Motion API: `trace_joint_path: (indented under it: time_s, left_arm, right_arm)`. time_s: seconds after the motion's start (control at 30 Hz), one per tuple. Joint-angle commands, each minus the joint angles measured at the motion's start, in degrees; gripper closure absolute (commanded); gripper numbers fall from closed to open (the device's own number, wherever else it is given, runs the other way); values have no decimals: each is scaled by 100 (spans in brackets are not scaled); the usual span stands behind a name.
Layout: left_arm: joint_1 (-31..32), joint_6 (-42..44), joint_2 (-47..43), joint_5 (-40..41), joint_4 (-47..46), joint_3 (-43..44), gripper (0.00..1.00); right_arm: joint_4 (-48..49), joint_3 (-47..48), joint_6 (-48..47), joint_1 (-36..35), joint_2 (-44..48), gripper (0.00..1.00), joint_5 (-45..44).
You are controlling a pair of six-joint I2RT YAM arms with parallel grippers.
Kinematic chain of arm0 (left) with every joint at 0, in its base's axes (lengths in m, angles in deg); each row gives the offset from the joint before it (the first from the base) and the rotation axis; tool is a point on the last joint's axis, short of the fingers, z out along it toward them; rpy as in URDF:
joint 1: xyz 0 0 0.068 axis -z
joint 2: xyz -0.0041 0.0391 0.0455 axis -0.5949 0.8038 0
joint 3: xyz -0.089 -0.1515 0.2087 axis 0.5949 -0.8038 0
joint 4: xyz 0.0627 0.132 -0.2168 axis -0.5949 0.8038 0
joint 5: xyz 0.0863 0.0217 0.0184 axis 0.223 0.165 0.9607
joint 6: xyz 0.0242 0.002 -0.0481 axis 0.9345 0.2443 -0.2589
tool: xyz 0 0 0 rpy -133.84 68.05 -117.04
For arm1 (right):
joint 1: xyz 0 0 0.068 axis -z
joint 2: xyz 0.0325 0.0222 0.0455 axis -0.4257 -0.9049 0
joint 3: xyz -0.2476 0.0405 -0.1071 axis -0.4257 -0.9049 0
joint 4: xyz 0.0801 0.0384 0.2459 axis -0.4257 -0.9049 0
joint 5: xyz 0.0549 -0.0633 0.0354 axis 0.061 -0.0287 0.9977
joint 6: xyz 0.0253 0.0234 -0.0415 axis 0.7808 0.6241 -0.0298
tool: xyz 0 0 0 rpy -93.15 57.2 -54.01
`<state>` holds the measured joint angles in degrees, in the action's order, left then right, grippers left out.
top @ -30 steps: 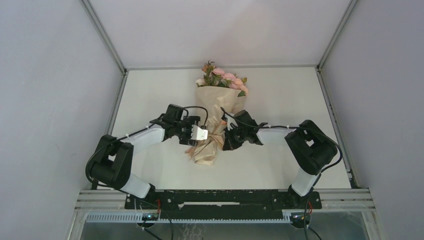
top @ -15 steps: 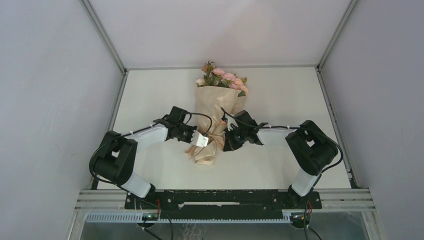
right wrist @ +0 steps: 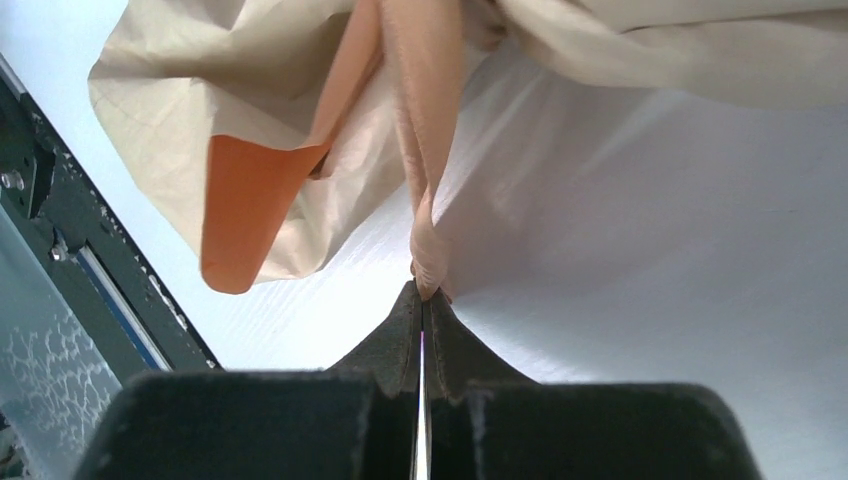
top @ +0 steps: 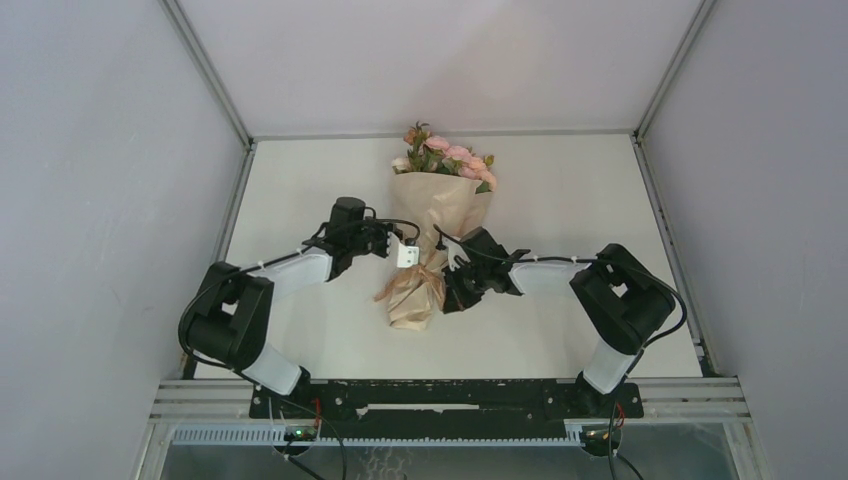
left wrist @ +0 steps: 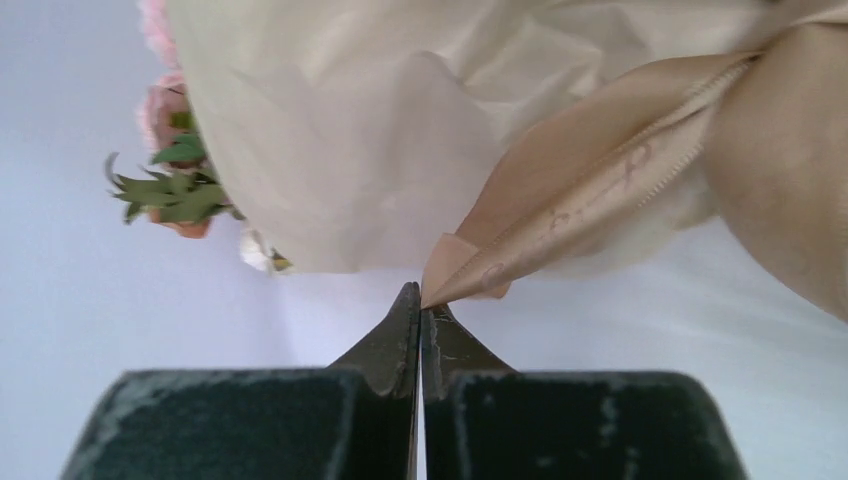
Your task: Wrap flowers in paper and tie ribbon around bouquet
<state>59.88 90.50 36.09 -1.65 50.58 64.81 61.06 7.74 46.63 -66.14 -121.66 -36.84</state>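
Note:
The flowers [top: 447, 158], pink blooms with green leaves, lie at the far middle of the table, and their stems are hidden inside the tan paper [top: 438, 205]. The paper narrows to a gathered neck and flares again near me. My left gripper [top: 407, 256] is just left of the neck. In the left wrist view it [left wrist: 420, 300] is shut on the end of the peach ribbon [left wrist: 590, 185], which runs taut to the right. My right gripper [top: 450, 284] is at the right of the neck. There it [right wrist: 422, 295] is shut on another stretch of the ribbon [right wrist: 425, 130].
Grey enclosure walls [top: 120, 200] stand left, right and behind the white table [top: 300, 200]. A black rail [top: 440, 398] with the arm bases runs along the near edge. Black cables loop over both wrists beside the bouquet.
My left gripper went from open to shut on the ribbon end, then drew back up and away from the near edge. The right gripper shifted slightly toward me, and the bouquet's near end moved a little.

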Motion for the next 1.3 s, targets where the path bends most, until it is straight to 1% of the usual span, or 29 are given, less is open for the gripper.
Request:
trace_joint_path:
  time_s: [0.0, 0.07, 0.17, 0.27, 0.37, 0.5, 0.8, 1.0, 1.03, 1.07, 1.1, 1.13, 1.17, 1.2, 1.23, 1.27]
  left_arm:
    - [-57, 444, 308, -388, -1077, 407, 100]
    - [-76, 431, 521, -347, -999, 571, 100]
    - [-151, 684, 792, -420, -753, 672, 100]
    - [-219, 616, 1060, -414, -651, 908, 100]
    - [-324, 806, 1277, -466, -449, 1129, 100]
    - [-385, 810, 1496, -482, -369, 1352, 100]
    - [-437, 847, 1623, -520, -341, 1345, 100]
    - [-448, 774, 1548, -494, -303, 1312, 100]
    - [-429, 775, 1465, -512, -288, 1223, 100]
    - [-399, 762, 1358, -530, -271, 1085, 100]
    - [-357, 778, 1203, -553, -246, 912, 100]
    - [-305, 833, 1046, -534, -229, 713, 97]
    - [-261, 913, 886, -501, -237, 484, 81]
    - [-216, 996, 641, -486, -290, 136, 53]
    - [-199, 1054, 449, -477, -366, -42, 32]
    - [-189, 1043, 249, -460, -445, -332, 16]
  right_arm:
    - [-144, -2, -48, -164, 89, 100, 47]
    - [-113, -53, -11, -168, 62, 100, 45]
    - [-62, -114, 56, -180, 32, 100, 172]
    - [-143, -142, 125, -206, -101, 100, 318]
    - [-195, -222, 157, -250, -219, 100, 450]
    - [-227, -391, 206, -283, -243, 100, 537]
    - [-383, -555, 128, -283, -182, 100, 624]
    - [-376, -554, 120, -241, -114, 100, 585]
    - [-374, -554, 127, -194, -29, 97, 558]
    - [-388, -554, 130, -137, 96, 88, 558]
    - [-425, -554, 122, -61, 255, 76, 544]
    - [-472, -554, 109, 17, 449, 64, 541]
    - [-539, -554, 79, 108, 647, 54, 528]
    - [-644, -555, 45, 224, 969, 45, 509]
    - [-738, -554, 4, 336, 1212, 41, 514]
    - [-846, -554, -23, 493, 1427, 38, 557]
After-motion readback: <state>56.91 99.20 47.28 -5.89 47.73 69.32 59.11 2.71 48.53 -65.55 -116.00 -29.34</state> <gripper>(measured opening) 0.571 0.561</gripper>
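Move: The ribbon knot lies about 7 cm back and 7 cm to the right of the left hand, some 5 cm lower; the flower heads are roughly 16 cm ahead and 12 cm right. From the right hand, the knot is about 7 cm ahead, 5 cm left and 3 cm higher; the paper's bottom end is some 4 cm back and 8 cm left. Each hand already pinches a ribbon end. Left hand draws its ribbon end 5 cm forward and down, right 4 cm back; then both open, releasing. ##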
